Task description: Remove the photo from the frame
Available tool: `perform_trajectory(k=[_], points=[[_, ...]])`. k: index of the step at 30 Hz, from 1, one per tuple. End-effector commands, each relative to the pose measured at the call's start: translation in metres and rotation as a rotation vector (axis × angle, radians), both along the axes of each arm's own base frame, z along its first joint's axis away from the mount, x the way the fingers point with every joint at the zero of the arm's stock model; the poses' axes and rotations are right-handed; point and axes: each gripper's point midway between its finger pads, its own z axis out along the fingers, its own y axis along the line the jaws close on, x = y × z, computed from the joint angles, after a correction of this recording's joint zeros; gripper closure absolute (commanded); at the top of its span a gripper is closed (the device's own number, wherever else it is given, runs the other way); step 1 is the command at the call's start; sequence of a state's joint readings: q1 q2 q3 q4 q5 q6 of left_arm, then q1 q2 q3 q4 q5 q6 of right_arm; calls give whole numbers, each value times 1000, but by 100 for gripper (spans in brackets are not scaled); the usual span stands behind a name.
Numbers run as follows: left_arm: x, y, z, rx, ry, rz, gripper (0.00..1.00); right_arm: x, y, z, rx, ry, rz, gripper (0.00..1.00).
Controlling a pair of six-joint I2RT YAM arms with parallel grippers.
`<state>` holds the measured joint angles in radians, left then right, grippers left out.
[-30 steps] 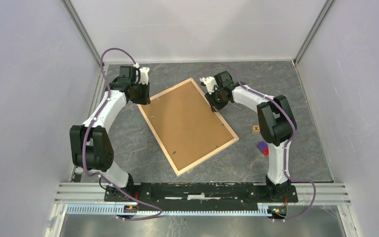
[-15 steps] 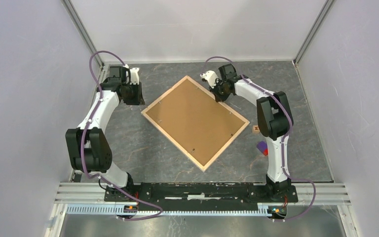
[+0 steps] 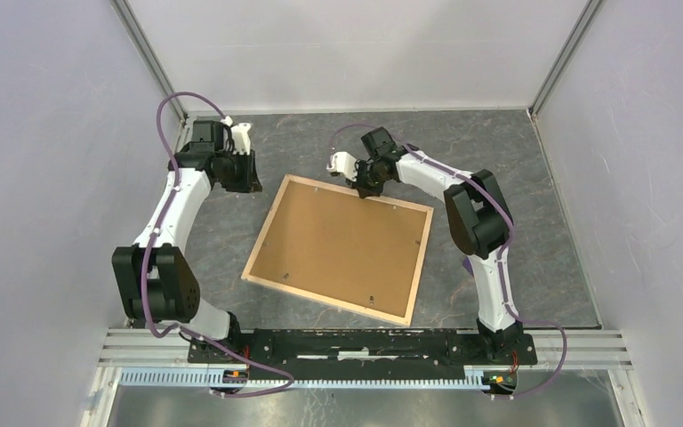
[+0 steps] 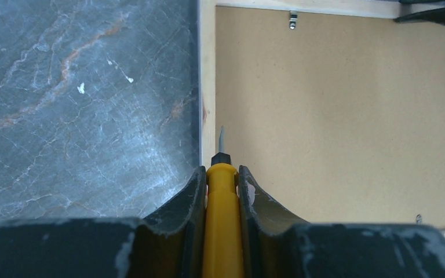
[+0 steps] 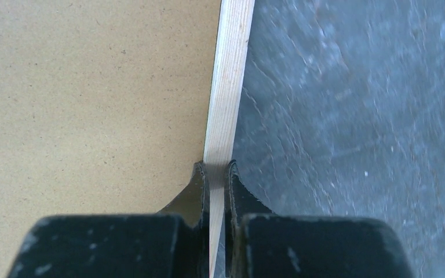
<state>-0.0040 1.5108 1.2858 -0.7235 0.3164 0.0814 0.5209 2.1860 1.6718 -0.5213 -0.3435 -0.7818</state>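
The frame [image 3: 325, 301] lies face down mid-table, its brown backing panel [image 3: 338, 245] up inside pale wood edges. My right gripper [image 3: 366, 189] is at its far edge. In the right wrist view the right gripper [image 5: 216, 168] is shut on that wood edge [image 5: 229, 87], one finger over the panel [image 5: 92, 87] and one outside. My left gripper [image 3: 247, 178] hovers off the far-left corner. It [image 4: 220, 171] is shut on a yellow screwdriver [image 4: 222, 220], whose tip [image 4: 221, 136] points along the frame's side rail [image 4: 207, 87]. Small clips [image 4: 292, 19] show on the back. The photo is hidden under the panel.
Grey marbled tabletop [image 3: 542, 267] surrounds the frame. Pale enclosure walls stand close on the left, right and back. An aluminium rail [image 3: 365, 342] carrying both arm bases runs along the near edge.
The right gripper has closed on the frame's edge and swung leftward, turning the frame anticlockwise until its far edge lies nearly level. The left arm has drawn back slightly to the left.
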Motion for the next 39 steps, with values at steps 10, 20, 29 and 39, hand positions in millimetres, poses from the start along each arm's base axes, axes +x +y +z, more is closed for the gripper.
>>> perform_trajectory(k=[10,20,29,39], points=[[-86,-5,-24,130,94,-449,98,24,12,6,-23,-98,70,99],[-90,-14,-46,378,30,-599,98,44,10,16,-6,-161,-45,80],[-72,-17,-58,495,-22,-587,98,40,4,9,-21,-147,-73,75],[-68,-19,-70,508,-3,-618,98,38,2,4,-14,-126,-102,75]])
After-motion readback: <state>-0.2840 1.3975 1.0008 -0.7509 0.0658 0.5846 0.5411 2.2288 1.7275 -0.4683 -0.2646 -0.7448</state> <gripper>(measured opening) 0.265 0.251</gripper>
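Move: I hold the screwdriver in my left hand. The clip on the frame's left edge lies about 9 cm back, 1 cm right and 14 cm below. The near-left corner is 18 cm back and 3 cm left, and the near-edge clip 17 cm back and 7 cm right, both at clip height. My right hand already pinches the far edge between its fingers; from it the left-edge clip lies some 16 cm back and 26 cm left, about level. I draw my left hand back about 10 cm, sinking as it goes, then ease it forward 2 or 3 cm and end some 7 cm lower, turning it about 30 degrees clockwise and rolling its left side up, to bring the screwdriver tip close to the left-edge clip. My right hand slides the far edge a little left, then about 2 cm forward, and slackens its pinch while still straddling the wood. ##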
